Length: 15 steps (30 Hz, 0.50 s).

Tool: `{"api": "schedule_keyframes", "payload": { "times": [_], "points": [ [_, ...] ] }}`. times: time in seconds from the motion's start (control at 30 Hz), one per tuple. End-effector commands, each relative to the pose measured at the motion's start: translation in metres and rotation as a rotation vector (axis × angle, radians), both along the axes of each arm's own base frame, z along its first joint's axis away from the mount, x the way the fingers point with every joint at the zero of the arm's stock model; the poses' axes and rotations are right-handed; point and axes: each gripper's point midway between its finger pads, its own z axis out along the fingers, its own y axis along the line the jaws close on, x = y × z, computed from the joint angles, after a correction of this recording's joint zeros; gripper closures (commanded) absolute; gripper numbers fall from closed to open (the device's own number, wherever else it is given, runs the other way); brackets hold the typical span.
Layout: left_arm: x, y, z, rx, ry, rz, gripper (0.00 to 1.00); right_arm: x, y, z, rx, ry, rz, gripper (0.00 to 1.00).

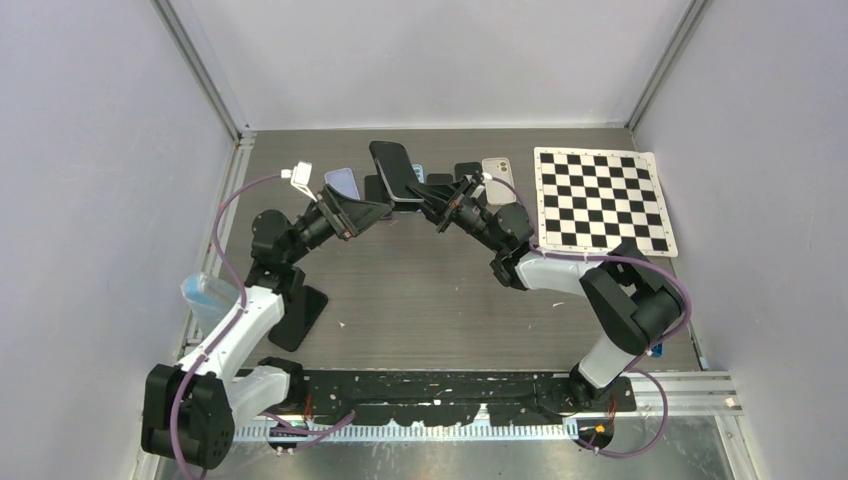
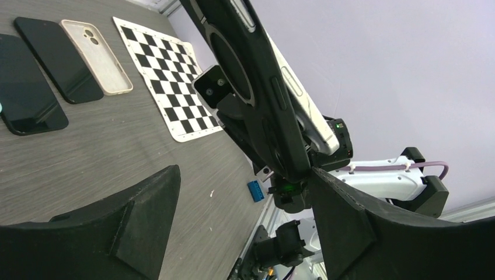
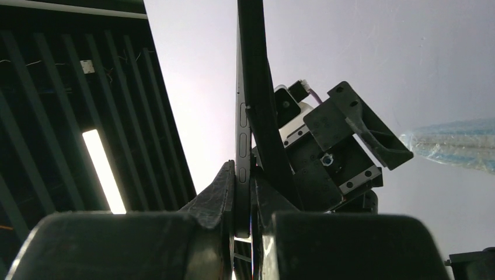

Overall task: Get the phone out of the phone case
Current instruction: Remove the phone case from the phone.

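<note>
The phone in its black phone case (image 1: 393,170) is held up above the table at the back middle. My right gripper (image 1: 437,196) is shut on its lower end. In the right wrist view it stands edge-on, the phone pinched between both fingers (image 3: 225,186). From the left wrist I see the phone case (image 2: 257,93) from behind with its round ring, and a pale edge of the phone (image 2: 315,125) shows beyond it. My left gripper (image 2: 245,175) is open just left of the case, its right finger (image 2: 356,227) by the case's lower corner.
Two dark phones (image 2: 26,93) and a beige empty case (image 2: 96,55) lie at the back of the table. A checkerboard (image 1: 603,200) lies at the back right. A small blue block (image 2: 255,191) sits near the front edge. A pale blue object (image 1: 205,295) rests at the left.
</note>
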Motion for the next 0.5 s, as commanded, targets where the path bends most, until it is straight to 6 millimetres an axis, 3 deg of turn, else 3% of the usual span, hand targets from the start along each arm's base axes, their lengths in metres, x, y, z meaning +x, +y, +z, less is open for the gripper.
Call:
{"api": "schedule_keyframes", "payload": {
  "times": [0.0, 0.23, 0.37, 0.47],
  "points": [
    [0.001, -0.001, -0.01, 0.037, -0.046, -0.004, 0.17, -0.029, -0.022, 0.076, 0.238, -0.149, 0.042, 0.99],
    [0.008, 0.001, -0.01, 0.023, -0.003, 0.027, 0.19, -0.032, -0.019, 0.08, 0.236, -0.172, 0.058, 0.99],
    [0.018, 0.004, -0.007, 0.035, 0.049, 0.069, 0.36, -0.037, -0.004, 0.072, 0.162, -0.201, 0.078, 0.99],
    [0.022, 0.005, -0.009, 0.049, 0.065, 0.079, 0.44, -0.039, 0.013, 0.054, 0.046, -0.215, 0.075, 0.99]
  ]
}}
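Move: The half-peeled black case, still on the phone in my right hand, has its middle about 8 cm ahead of my left hand, 4 cm to its right and 2 cm up; its loose near corner is right by one fingertip. From my right hand that middle lies some 5 cm ahead and 4 cm left, about level. On the table, roughly 27 cm below my left hand, a dark phone lies 22 cm ahead and 3 cm left, the light blue case 27 cm ahead and 8 cm right. I narrow my left fingers by about a quarter of their gap, still leaving them well open, so that the upper finger comes against the case's loose near corner. My left hand otherwise stays almost in place, easing forward only about half a centimetre at the end. My right hand keeps its pinch on the phone's near corner and barely moves. ##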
